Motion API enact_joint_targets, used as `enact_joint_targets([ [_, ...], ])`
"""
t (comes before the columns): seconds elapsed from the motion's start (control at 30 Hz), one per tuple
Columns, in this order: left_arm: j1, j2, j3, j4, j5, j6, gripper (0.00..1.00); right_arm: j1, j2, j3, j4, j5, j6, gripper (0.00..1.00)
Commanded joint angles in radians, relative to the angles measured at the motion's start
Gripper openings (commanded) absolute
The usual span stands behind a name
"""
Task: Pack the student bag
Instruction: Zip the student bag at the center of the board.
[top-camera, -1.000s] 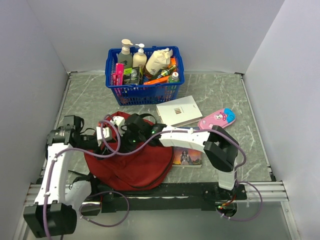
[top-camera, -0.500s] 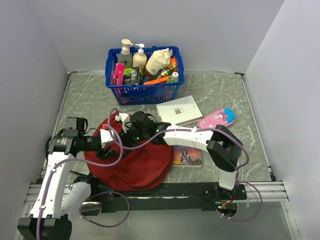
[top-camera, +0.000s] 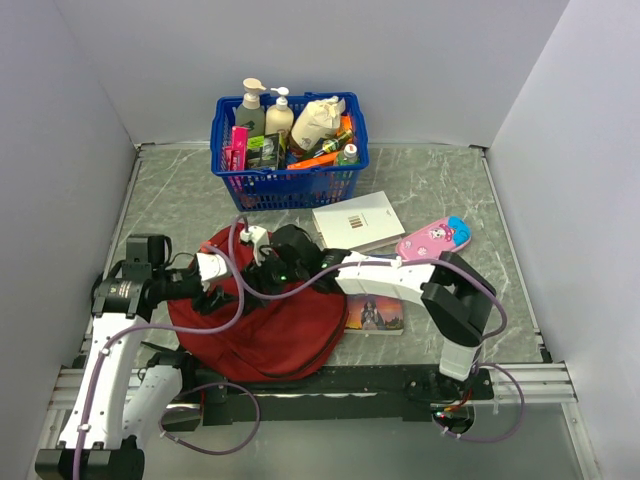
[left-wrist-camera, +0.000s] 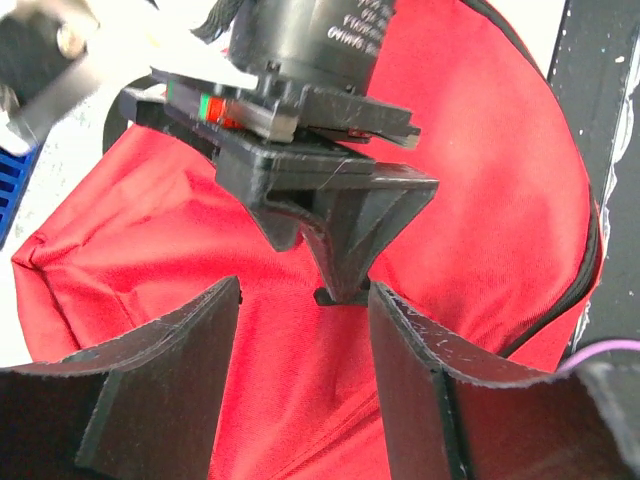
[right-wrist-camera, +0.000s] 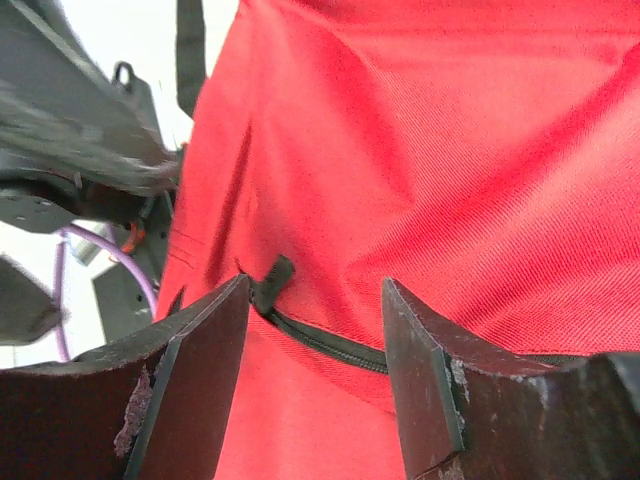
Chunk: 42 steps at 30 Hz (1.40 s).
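The student bag (top-camera: 272, 338), a dark-red fabric backpack, lies at the near left of the table. Both grippers hover over its upper left part, facing each other. My left gripper (top-camera: 224, 289) (left-wrist-camera: 305, 300) is open, with only red fabric showing between its fingers. The right gripper's black body (left-wrist-camera: 325, 180) is right in front of it. My right gripper (top-camera: 259, 279) (right-wrist-camera: 315, 300) is open above the bag's black zipper (right-wrist-camera: 325, 341). The zipper's pull tab (right-wrist-camera: 272, 277) lies by the left finger and is not gripped. The bag's mouth looks shut.
A blue basket (top-camera: 288, 182) of bottles stands at the back. A white book (top-camera: 357, 221) and a pink pencil case (top-camera: 434, 237) lie right of the bag. A colourful book (top-camera: 375, 314) lies under the right forearm. Grey walls close in both sides.
My right gripper's jaws have opened. The left gripper has risen slightly.
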<state>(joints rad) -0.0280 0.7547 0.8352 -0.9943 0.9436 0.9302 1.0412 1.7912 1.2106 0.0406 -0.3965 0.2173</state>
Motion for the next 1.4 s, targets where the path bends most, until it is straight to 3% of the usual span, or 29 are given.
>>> enact_joint_targets([
  [0.0,-0.004,-0.014,0.001,0.051,0.015,-0.08,0.59,0.011,-0.101,-0.032,0.119,0.002,0.024,0.63],
  [0.27,-0.003,-0.098,-0.031,0.166,0.038,-0.227,0.58,0.036,-0.075,-0.011,0.081,0.002,-0.001,0.6],
  [1.03,-0.001,-0.092,-0.008,0.161,0.052,-0.249,0.58,0.052,0.031,0.044,0.085,-0.005,0.008,0.48],
  [1.27,-0.001,-0.098,-0.005,0.157,0.054,-0.245,0.58,0.054,0.043,0.049,0.079,-0.002,0.013,0.35],
  [1.37,-0.001,-0.101,-0.007,0.134,0.064,-0.208,0.58,0.054,0.042,0.052,0.084,0.001,0.016,0.18],
])
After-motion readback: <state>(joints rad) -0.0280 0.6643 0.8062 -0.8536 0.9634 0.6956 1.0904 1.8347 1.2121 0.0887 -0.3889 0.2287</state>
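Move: The zipper pull lies just past the right hand's fingertips, about 3 cm to the left, 2 cm back and 2 cm below. Of the right hand's neighbours, the Jane Eyre book is some 27 cm right and 1 cm back, the white book about 23 cm right and 15 cm ahead, both roughly 10 cm lower. From the left hand the pull is about 5 cm right, 1 cm ahead and 6 cm below. The right hand rises about 2.5 cm, draws back 2 cm, then dips leftward, closing around the zipper pull. ##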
